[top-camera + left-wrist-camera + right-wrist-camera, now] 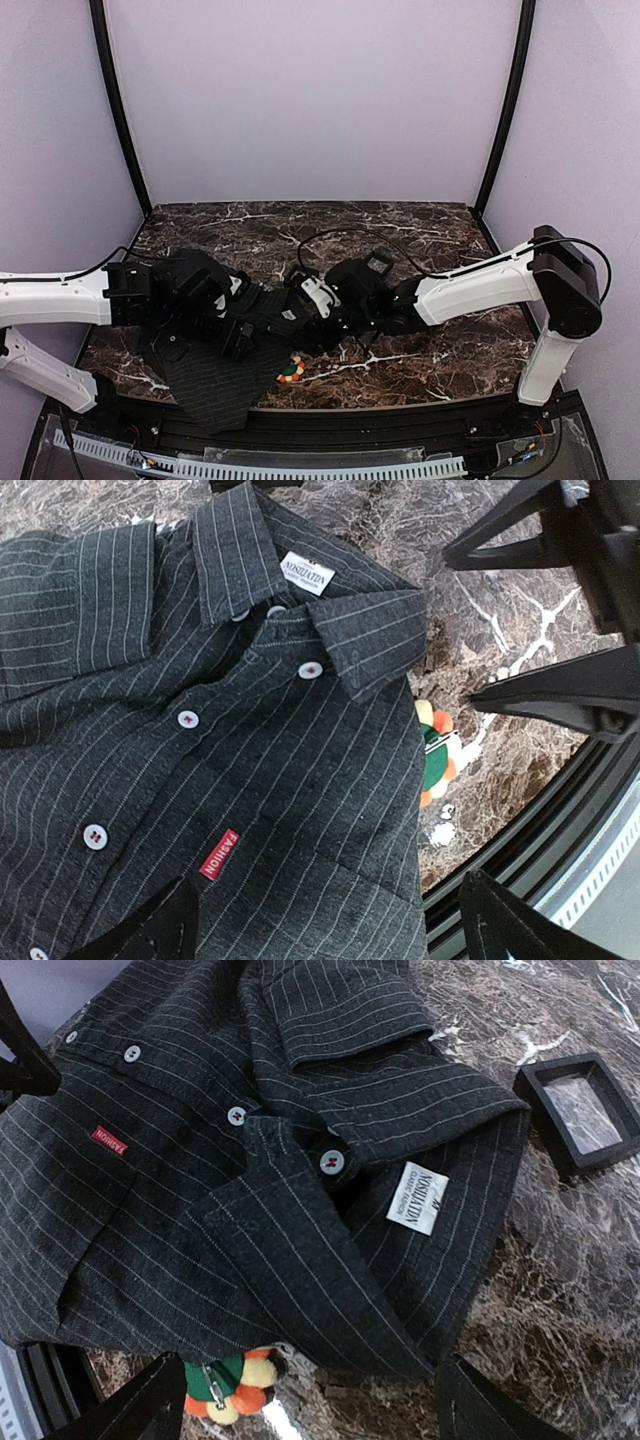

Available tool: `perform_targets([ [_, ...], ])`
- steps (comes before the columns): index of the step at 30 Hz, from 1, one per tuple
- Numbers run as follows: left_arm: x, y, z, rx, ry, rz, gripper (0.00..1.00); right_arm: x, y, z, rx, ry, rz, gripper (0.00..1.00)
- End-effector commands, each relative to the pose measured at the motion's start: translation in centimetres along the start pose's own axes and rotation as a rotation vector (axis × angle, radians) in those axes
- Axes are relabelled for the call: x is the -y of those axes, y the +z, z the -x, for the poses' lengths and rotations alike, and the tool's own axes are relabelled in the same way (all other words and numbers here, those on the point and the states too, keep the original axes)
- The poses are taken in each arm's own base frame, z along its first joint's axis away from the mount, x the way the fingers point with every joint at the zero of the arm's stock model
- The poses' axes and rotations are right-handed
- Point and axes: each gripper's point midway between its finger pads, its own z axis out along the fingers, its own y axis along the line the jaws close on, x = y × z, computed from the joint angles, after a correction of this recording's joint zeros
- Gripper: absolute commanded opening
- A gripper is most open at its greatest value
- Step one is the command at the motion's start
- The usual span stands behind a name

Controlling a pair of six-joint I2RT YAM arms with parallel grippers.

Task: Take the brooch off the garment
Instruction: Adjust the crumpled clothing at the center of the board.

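The garment (pixel 200 740), black with pale pinstripes and small buttons, lies crumpled on the marble table (pixel 420 365), collar up. The brooch (pixel 228 1385) lies at the garment's near edge on the marble, its green back and pin showing in the right wrist view, orange and cream petals around it. It touches the cloth's hem; I cannot tell whether it is pinned to it. In the top view the brooch (pixel 291 372) is beside the cloth. My left gripper (pixel 330 930) hovers open over the shirt front. My right gripper (pixel 310 1410) stands open over the collar edge, the brooch by its left finger (pixel 140 1405).
A small black square box (pixel 580 1110) sits on the marble past the collar. The garment's hem hangs over the table's near edge (pixel 215 410). In the left wrist view the right gripper's black fingers (pixel 560 695) stand close, just beyond the brooch (pixel 437 755).
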Motion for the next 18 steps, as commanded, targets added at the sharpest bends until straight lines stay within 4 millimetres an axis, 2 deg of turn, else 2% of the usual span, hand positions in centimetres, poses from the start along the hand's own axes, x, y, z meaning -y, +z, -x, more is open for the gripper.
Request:
perform_targets([
  [1,0.7,-0.5,0.0,0.035,-0.040,-0.064,0.92,-0.9,1.9,1.9,0.046,-0.057,-0.004,0.84],
  [4,0.5,-0.2,-0.7,0.014,-0.025,-0.050,0.92,-0.5,3.4,1.5,0.030,-0.057,-0.025,0.78],
  [8,1.4,-0.1,-1.3,-0.002,0.039,-0.049,0.92,0.8,4.5,1.4,0.031,-0.042,-0.097,0.68],
  [10,2.3,0.2,-1.9,-0.016,0.077,-0.057,0.92,1.1,4.9,1.5,0.032,-0.032,-0.114,0.58],
  [12,2.8,1.0,-2.9,-0.053,0.102,-0.053,0.92,1.2,5.1,1.7,0.037,-0.020,-0.117,0.45],
  [18,2.8,2.6,-5.8,-0.140,0.165,0.039,0.92,1.4,4.8,2.5,0.059,0.036,-0.108,0.07],
])
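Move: Right gripper: the upright collar fold is about 3 cm ahead, 4 cm left and 4 cm below. From the right hand, the white label is some 8 cm ahead and 5 cm left, the black frame about 17 cm ahead and 4 cm left, and the brooch roughly 3 cm back and 5 cm left. From the left hand, the garment's lower right side is about 7 cm back, 4 cm right and 8 cm below; the brooch is 9 cm right and 1 cm back, the red tag 3 cm ahead and 2 cm left. Reach the right gripper left, forward and down onto the collar fold beside the white label, about 3 cm each way, and shut its wide-open fingers to pinch the cloth. Meanwhile bring the left gripper, still wide open, some 4 cm back, drifting right, then sink it about 3 cm towards the garment's lower right side. ##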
